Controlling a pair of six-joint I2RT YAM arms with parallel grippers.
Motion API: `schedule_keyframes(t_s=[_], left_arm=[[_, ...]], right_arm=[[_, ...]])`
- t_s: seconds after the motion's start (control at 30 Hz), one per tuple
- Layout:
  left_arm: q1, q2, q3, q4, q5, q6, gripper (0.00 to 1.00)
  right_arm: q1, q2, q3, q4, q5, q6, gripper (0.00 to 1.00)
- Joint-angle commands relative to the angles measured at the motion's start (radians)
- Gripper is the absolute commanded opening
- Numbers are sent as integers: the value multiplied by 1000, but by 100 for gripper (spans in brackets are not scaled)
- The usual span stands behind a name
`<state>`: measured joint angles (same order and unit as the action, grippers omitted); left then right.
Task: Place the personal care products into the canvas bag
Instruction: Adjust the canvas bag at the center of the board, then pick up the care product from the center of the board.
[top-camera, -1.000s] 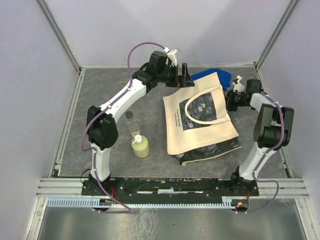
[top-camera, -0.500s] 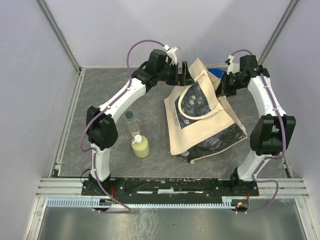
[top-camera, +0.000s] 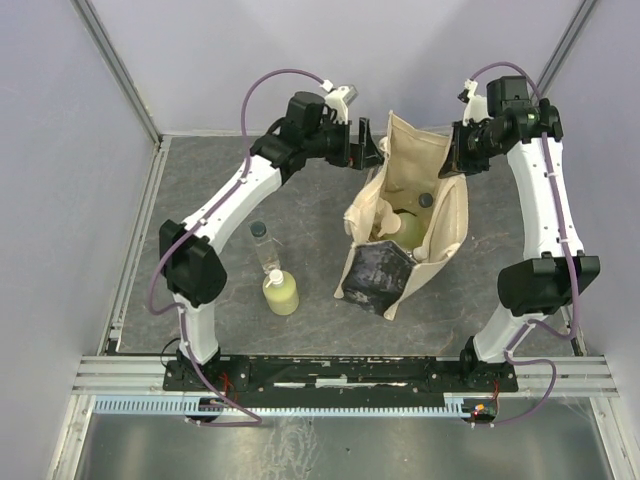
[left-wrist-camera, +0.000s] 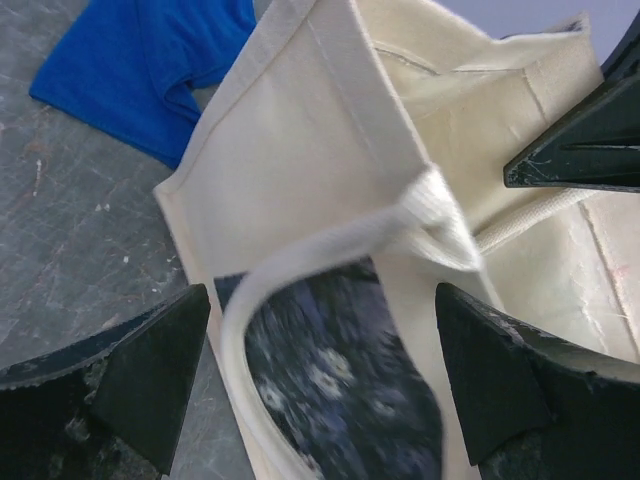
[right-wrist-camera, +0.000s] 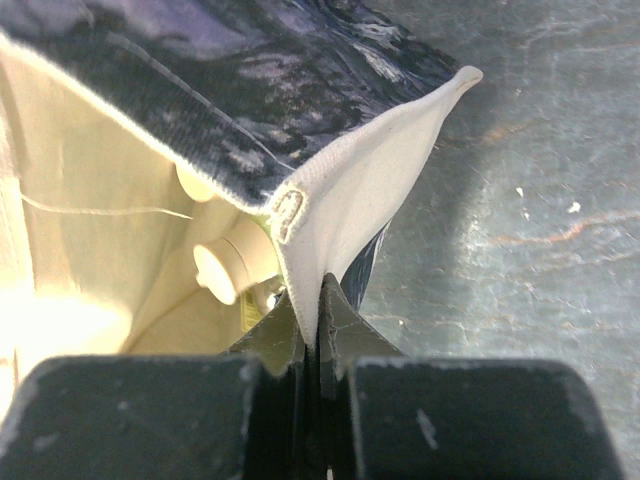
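The canvas bag (top-camera: 398, 262) hangs upright with its mouth open. My right gripper (top-camera: 463, 160) is shut on its right rim and holds it up; in the right wrist view the jaws (right-wrist-camera: 318, 300) pinch the beige cloth (right-wrist-camera: 380, 170). Inside lie a yellow-green bottle (top-camera: 406, 229), a black cap (top-camera: 426, 200) and a pale cap (right-wrist-camera: 224, 270). My left gripper (top-camera: 372, 150) stands open at the bag's left rim, its fingers either side of the strap handle (left-wrist-camera: 330, 250) without touching it. On the table left of the bag lie a clear black-capped bottle (top-camera: 264, 247) and a yellow-green bottle (top-camera: 283, 293).
A blue cloth (left-wrist-camera: 150, 70) lies on the grey table behind the bag. The enclosure's walls and metal rails (top-camera: 135, 240) stand close around the mat. My right gripper's dark fingers (left-wrist-camera: 590, 140) show beyond the bag in the left wrist view.
The right gripper has risen with the bag's rim, pulling the bag from flat on the table to upright and open. The left gripper has stayed open by the rim, shifting slightly.
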<state>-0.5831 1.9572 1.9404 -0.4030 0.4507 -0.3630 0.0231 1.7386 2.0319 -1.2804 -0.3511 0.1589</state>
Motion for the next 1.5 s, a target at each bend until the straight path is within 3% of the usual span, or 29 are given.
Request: schedule_keyframes(t_s=[0.0, 0.17, 0.33, 0.43, 0.73, 0.97, 1.2, 1.47], left_arm=[[45, -141, 6, -42, 12, 81, 100], [95, -228, -1, -133, -4, 147, 100], [102, -256, -11, -169, 98, 178, 100], [102, -271, -47, -189, 83, 194, 100], [109, -317, -17, -509, -393, 241, 100], [109, -402, -84, -696, -651, 101, 100], [109, -546, -255, -825, -691, -128, 100], [109, -630, -533, -678, -668, -281, 100]], right_arm=[[15, -97, 142, 77, 22, 13, 1], [58, -73, 132, 91, 58, 25, 1], [108, -59, 76, 163, 109, 60, 0], [118, -36, 85, 185, 140, 68, 1], [127, -10, 131, 184, 194, 63, 1], [126, 11, 94, 180, 245, 48, 0], [127, 72, 145, 125, 268, 28, 0], [127, 81, 134, 156, 228, 33, 1]])
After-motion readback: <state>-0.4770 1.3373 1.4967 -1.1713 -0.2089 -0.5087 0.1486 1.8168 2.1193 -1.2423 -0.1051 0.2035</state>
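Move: Some 28 cm to the left hand's left, 10 cm back and 20 cm below stands the clear bottle. The green pump bottle is about 23 cm left of that hand, 19 cm back and 21 cm down, while the canvas bag's middle lies 6 cm right, 8 cm back and 13 cm down. From the right hand, already pinching the bag's right rim, that middle is roughly 11 cm left, 5 cm back and 13 cm below. Leaving the bag's left rim, the open left hand rises and goes left, then sinks while sweeping on left and finally back towards the clear bottle, some 26 cm left and 15 cm back overall. Its fingers swing from pointing rightward to forward and down. The right hand keeps its pinch on the right rim, easing it about 3 cm forward and rolling slightly. ##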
